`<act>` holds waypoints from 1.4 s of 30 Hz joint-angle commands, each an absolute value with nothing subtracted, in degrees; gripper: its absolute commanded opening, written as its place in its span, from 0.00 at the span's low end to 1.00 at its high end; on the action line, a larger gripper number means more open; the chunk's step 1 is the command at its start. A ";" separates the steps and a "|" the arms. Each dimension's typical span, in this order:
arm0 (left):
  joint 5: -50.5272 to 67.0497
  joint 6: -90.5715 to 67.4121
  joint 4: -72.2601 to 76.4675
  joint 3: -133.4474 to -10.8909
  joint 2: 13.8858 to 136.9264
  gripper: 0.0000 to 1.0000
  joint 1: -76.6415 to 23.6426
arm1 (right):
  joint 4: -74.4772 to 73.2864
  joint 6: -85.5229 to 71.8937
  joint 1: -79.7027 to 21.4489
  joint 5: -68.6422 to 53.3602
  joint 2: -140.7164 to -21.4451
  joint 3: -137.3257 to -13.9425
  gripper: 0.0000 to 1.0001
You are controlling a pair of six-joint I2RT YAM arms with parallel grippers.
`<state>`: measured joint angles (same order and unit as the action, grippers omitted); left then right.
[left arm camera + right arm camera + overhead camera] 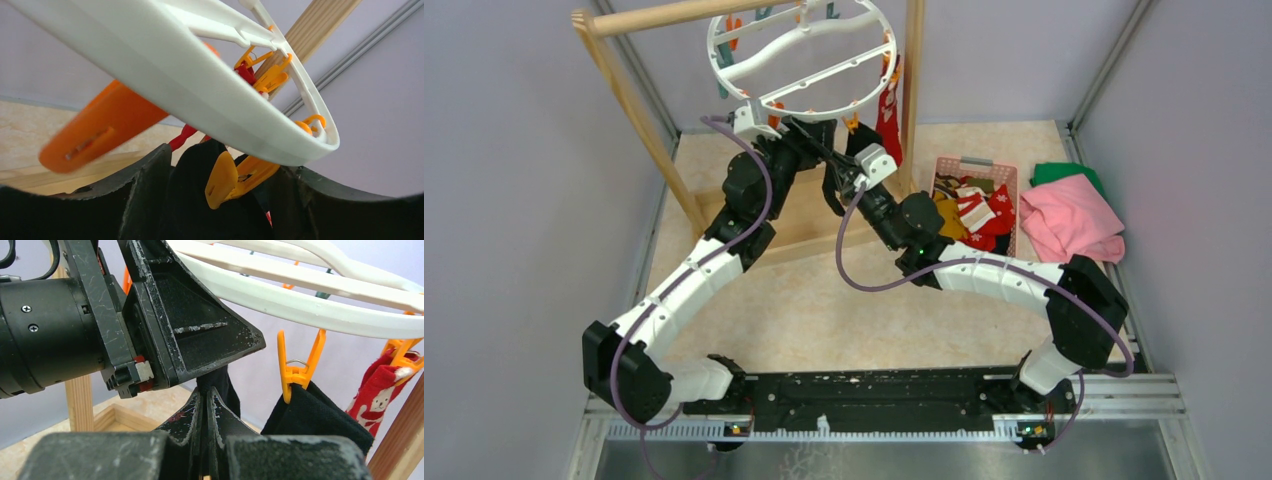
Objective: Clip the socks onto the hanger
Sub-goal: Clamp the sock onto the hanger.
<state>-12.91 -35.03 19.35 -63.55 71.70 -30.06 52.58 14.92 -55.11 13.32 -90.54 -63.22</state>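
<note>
The hanger (804,55) is a white ring hung from a wooden rack, with orange clips under it. In the left wrist view my left gripper (230,160) stands open just below the ring (200,90), its fingers either side of an orange clip (225,177) and a black sock (195,200). My right gripper (209,392) is shut on the upper part of that black sock (222,382). Beside it another black sock (315,420) hangs from an orange clip (295,367), and a red sock with white patterns (380,390) hangs further right. Whether the clip between the left fingers bites the sock is hidden.
A pink basket (1009,170) right of the rack holds several more socks. Folded pink cloth (1069,225) and green cloth (1059,172) lie at the far right. The wooden rack's slanted leg (639,110) and upright post (912,90) flank both grippers (824,150).
</note>
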 commanded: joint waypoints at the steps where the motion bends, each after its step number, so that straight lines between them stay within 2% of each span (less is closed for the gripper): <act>1: -12.82 -35.20 22.76 -63.54 69.10 0.72 -30.06 | 56.13 14.33 -55.94 14.77 -89.05 -63.11 0.00; 6: -10.56 -34.49 23.13 -61.51 66.59 0.82 -30.06 | 57.39 14.80 -55.90 16.00 -88.13 -61.51 0.01; 8: -8.32 -33.87 25.43 -59.03 64.85 0.89 -30.05 | 58.30 14.96 -55.85 16.43 -87.28 -60.35 0.03; 9: -6.67 -33.36 26.69 -57.70 63.85 0.97 -30.01 | 58.62 15.02 -55.82 16.62 -86.86 -59.71 0.04; 10: -5.21 -32.80 27.67 -56.56 62.96 0.98 -30.05 | 58.96 15.03 -55.77 16.67 -86.39 -59.00 0.05; 15: 2.88 -31.18 30.31 -51.13 57.54 0.99 -30.06 | 60.67 14.90 -55.09 16.73 -83.51 -55.55 0.10; 19: 10.83 -29.45 31.56 -46.33 53.94 0.99 -30.06 | 60.82 13.43 -53.09 16.53 -80.34 -52.62 0.22; 24: 20.30 -24.94 33.72 -38.73 48.94 0.99 -30.06 | 59.85 11.94 -50.03 15.07 -74.96 -47.94 0.40; 28: 26.05 -19.87 35.15 -29.86 43.46 0.99 -30.01 | 55.97 9.66 -47.19 8.15 -67.47 -41.60 0.55; 32: 30.70 -16.42 42.75 -17.83 38.75 0.99 -30.06 | 55.45 6.47 -43.70 4.12 -59.16 -33.19 0.72; 35: 30.96 -16.42 48.46 -10.59 38.22 0.99 -30.05 | 55.32 -1.29 -36.95 0.49 -57.64 -31.15 0.80; 38: 30.61 -15.13 51.67 -6.49 38.85 0.99 -30.04 | 53.94 -10.09 -31.08 -5.83 -57.63 -30.12 0.83; 42: 28.68 -13.51 52.35 -4.04 39.58 0.99 -30.05 | 54.46 -14.73 -26.61 -7.93 -56.84 -26.77 0.85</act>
<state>28.69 -16.60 43.70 -5.37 39.29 -30.06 54.26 -5.76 -29.89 -2.09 -57.95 -28.93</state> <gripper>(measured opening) 0.987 0.842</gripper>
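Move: The left fingers stand part-open around the yellow clip, about 1 cm ahead and 1 cm above their midpoint; the black sock hangs from there, its middle some 10 cm below. Another yellow clip is about 5 cm right and 2 cm ahead, an orange clip level and 6 cm left. From the right hand, still pinching the sock, the yellow clip is 4 cm up, 2 cm ahead and 1 cm left; the basket lies about 31 cm right, 5 cm ahead, 33 cm below. Open the left gripper fully to clear the yellow clip, draw it back about 20 cm, first level, then dropping some 21 cm while it swings clockwise. Meanwhile ease the right hand slightly down, open its fingers to let go of the black sock, and carry it about 19 cm right towards the basket. ##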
